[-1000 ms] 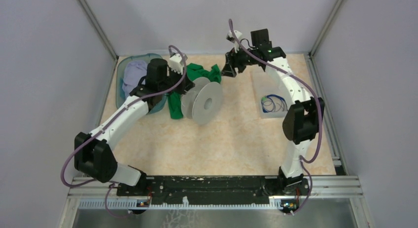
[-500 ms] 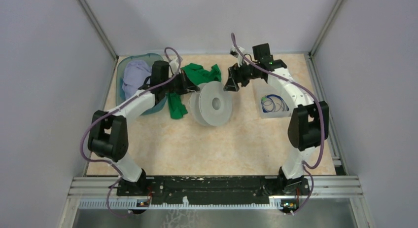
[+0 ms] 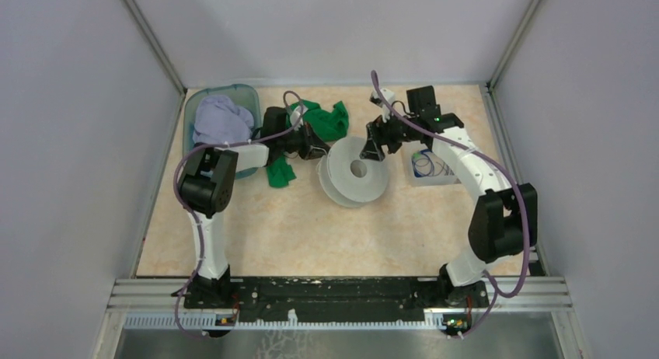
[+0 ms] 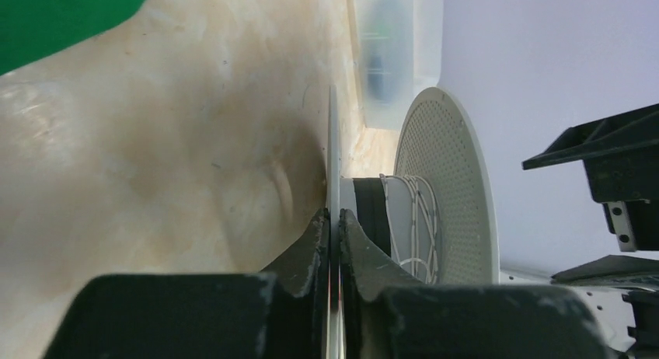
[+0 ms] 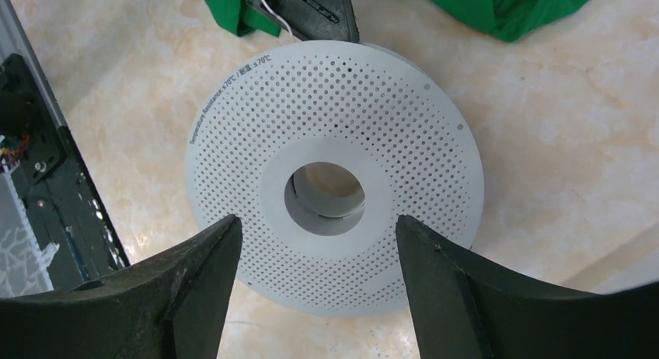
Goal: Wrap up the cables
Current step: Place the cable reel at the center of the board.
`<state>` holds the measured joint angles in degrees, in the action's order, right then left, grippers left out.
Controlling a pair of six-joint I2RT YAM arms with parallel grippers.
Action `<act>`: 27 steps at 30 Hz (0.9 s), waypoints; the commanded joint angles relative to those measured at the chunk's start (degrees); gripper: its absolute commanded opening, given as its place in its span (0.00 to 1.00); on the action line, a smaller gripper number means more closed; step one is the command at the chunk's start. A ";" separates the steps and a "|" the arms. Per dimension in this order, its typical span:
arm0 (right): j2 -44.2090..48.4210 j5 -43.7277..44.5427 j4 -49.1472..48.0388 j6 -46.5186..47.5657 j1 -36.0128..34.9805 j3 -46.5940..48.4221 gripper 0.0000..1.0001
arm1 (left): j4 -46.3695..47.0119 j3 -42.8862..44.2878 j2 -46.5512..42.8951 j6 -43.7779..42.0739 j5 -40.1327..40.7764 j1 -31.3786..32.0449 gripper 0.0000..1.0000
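A pale-grey perforated spool (image 3: 356, 175) lies mid-table. My left gripper (image 3: 314, 150) is shut on the edge of its lower flange (image 4: 332, 180), fingers pinching the thin disc. A hair-thin whitish cable (image 4: 415, 217) crosses the spool's core in a few loose turns. My right gripper (image 5: 315, 225) hangs open just above the spool's upper face (image 5: 404, 141), its fingertips (image 5: 227, 236) apart and touching nothing. The dark blue cable (image 3: 432, 165) with a green bit lies coiled in a clear tray (image 3: 443, 180) to the right.
Green cloth (image 3: 325, 116) lies behind the spool, and another piece (image 3: 278, 172) by the left arm. A teal bin (image 3: 190, 114) holding lavender cloth (image 3: 220, 120) stands at the back left. Metal frame rails border the table.
The left arm has folded back and dragged the spool rightward and nearer, tipping it flatter. The right gripper has opened wider and come over the spool.
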<state>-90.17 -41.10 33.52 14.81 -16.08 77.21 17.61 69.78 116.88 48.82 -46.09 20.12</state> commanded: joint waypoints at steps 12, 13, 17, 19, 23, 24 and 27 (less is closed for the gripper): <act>-4.05 1.99 -4.69 -0.54 -2.70 -3.65 0.70 | 2.06 9.16 8.57 -2.90 -11.38 0.54 0.40; -4.05 2.00 -4.69 -0.46 -2.73 -3.71 0.70 | 1.37 9.37 8.69 -3.53 -11.50 0.39 0.42; -4.05 2.85 -4.18 0.03 -2.80 -3.99 0.70 | -0.47 10.05 8.85 -6.15 -11.66 -0.93 0.50; -4.05 3.12 -4.07 0.23 -2.80 -4.35 0.70 | -2.08 10.52 8.73 -7.98 -11.31 -1.65 0.55; -6.59 3.21 -3.83 0.35 -2.82 -4.83 0.70 | -6.65 12.75 8.71 -12.68 -10.19 -2.65 0.60; -6.84 3.29 -3.75 0.31 -2.77 -4.83 0.69 | -7.93 13.37 8.74 -13.72 -9.81 -2.83 0.61; -7.52 3.17 -3.57 0.31 -2.86 -4.94 0.69 | -11.49 15.28 9.11 -17.75 -9.05 -3.11 0.63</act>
<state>-97.12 -37.78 30.96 14.41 -18.37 72.62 10.70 81.28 125.05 38.09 -55.40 17.61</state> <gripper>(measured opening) 0.692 0.618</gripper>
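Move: The left fingers are shut on the rim of the cable reel's lower flange, with the reel's middle about 6 cm back, 6 cm to their right and nearly level. The green cloth lies some 11 cm ahead of them, 2 cm to the left and 5 cm lower. From the open right hand, the reel's middle is about level fore and aft, 3 cm left and 11 cm below; the clear box is roughly 11 cm ahead, 19 cm right and 15 cm down. The left fingers let go of the lower flange, dipping about a centimetre and shifting 2 cm right, then easing back left and 2 cm forward as they spread wide. Meanwhile the right hand, fingers kept wide, sinks some 7 cm onto the reel's upper side, pausing midway; it ends close over the upper flange, where contact can't be told. ##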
